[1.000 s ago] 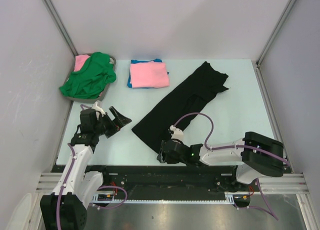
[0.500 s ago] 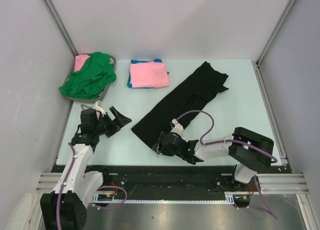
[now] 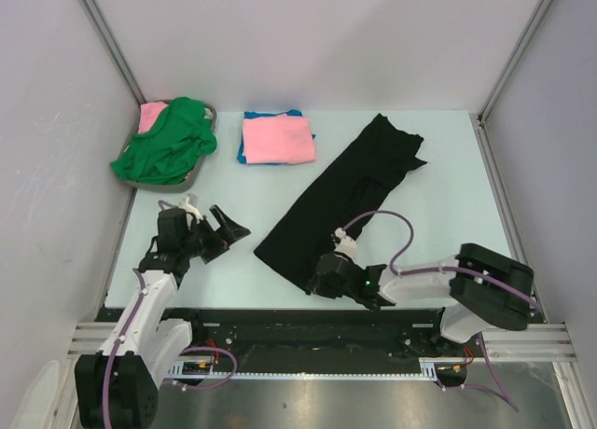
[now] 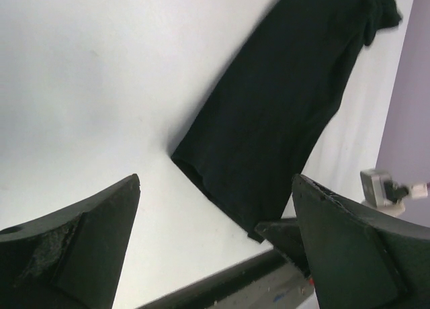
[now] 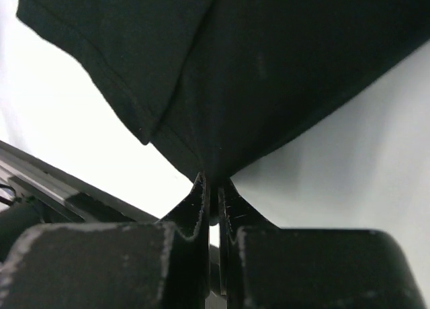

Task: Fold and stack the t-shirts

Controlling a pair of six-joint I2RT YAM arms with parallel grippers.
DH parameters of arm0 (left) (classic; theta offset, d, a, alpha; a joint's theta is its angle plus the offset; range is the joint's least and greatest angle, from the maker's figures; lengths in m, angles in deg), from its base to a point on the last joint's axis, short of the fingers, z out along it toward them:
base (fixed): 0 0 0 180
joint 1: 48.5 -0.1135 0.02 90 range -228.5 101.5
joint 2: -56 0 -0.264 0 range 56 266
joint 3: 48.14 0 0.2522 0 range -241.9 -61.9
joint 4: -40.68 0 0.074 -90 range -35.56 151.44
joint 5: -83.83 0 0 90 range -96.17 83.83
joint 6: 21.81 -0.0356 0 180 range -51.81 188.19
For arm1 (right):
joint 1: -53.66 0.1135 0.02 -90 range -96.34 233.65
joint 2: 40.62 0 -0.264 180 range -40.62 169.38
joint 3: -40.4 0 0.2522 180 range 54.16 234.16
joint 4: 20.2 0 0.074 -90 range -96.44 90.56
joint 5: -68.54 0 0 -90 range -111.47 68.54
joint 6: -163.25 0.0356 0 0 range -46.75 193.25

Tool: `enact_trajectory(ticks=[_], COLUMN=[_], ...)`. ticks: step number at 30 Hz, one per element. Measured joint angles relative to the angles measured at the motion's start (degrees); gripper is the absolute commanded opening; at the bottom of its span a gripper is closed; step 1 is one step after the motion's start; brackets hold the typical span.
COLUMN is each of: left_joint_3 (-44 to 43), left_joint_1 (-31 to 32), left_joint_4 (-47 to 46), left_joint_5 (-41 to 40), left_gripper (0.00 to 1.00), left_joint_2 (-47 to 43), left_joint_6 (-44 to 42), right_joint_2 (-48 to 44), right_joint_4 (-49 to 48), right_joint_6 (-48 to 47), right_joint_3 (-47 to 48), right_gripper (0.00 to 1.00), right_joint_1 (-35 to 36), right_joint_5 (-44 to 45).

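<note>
A long black t-shirt (image 3: 347,198) lies diagonally across the table, folded into a narrow strip. Its near corner is pinched by my right gripper (image 3: 318,278), which is shut on the hem. In the right wrist view the black cloth (image 5: 269,74) runs down into the closed right gripper (image 5: 213,183). My left gripper (image 3: 227,234) hovers open to the left of the shirt, holding nothing. Through the left gripper (image 4: 216,181) I see the black t-shirt (image 4: 282,107) and bare table. A folded pink t-shirt (image 3: 278,138) rests on a blue one (image 3: 242,155) at the back.
At the back left a grey basket (image 3: 213,121) holds a crumpled green t-shirt (image 3: 168,142) and a pink one (image 3: 151,115). Walls close in the left, right and back. A black rail (image 3: 308,322) runs along the table's near edge.
My right gripper has closed on the near corner of the black t-shirt and shifted slightly right, dragging that corner along. The left gripper has drifted a little toward the shirt, still open.
</note>
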State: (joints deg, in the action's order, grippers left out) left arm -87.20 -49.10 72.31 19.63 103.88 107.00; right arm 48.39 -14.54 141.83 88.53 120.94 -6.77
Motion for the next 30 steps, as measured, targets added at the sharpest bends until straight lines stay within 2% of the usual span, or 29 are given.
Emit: enact_trajectory(ticks=[7, 15, 18, 21, 30], left_joint_3=[3.9, 4.4, 4.3, 3.7, -0.6], left_joint_1=[12.5, 26.7, 30.6, 34.8, 47.9], left_joint_4=[-3.6, -11.1, -13.5, -15.6, -23.2], left_joint_5=[-2.4, -7.6, -8.9, -10.1, -9.2], left_gripper=[1.0, 1.0, 1.0, 1.0, 1.0], left_joint_2=[0.3, 6.4, 9.7, 13.6, 27.0], left_joint_6=[4.2, 10.4, 11.9, 12.9, 13.9], right_joint_2=[-18.5, -42.0, -48.5, -50.3, -43.5], right_joint_4=[11.1, 37.2, 44.3, 48.1, 48.2], right_joint_6=[3.7, 9.6, 12.3, 14.1, 14.9], right_joint_3=[-11.5, -16.7, -17.5, -17.6, -16.1], right_gripper=[0.0, 0.0, 0.0, 0.0, 0.0], right_joint_1=[0.3, 1.5, 2.8, 3.5, 3.9], right_joint_5=[-0.1, 3.6, 5.0, 6.3, 7.1])
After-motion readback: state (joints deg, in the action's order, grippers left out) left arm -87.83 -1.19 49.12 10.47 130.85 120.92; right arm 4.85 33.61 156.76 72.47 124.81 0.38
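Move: The black t-shirt's free near-left corner lies about level with the open left hand front to back, some 6 cm to its right and 10 cm below. The near corner pinched by the right hand is roughly 11 cm back and 20 cm right of the left hand; the folded pink shirt is 36 cm ahead, 12 cm right. From the right hand, the free corner is 12 cm ahead and 15 cm left, and the front table edge it heads for about 5 cm back and 18 cm right. The black t-shirt's near end is dragged by its pinched corner: the right hand, still shut on it, sweeps about 18 cm right and 7 cm back to the front table edge, then stops there with the grip kept. The left hand, wide open, follows towards the free corner, some 18 cm right, 9 cm back and 6 cm down, turning about 30 degrees clockwise, without closing. ##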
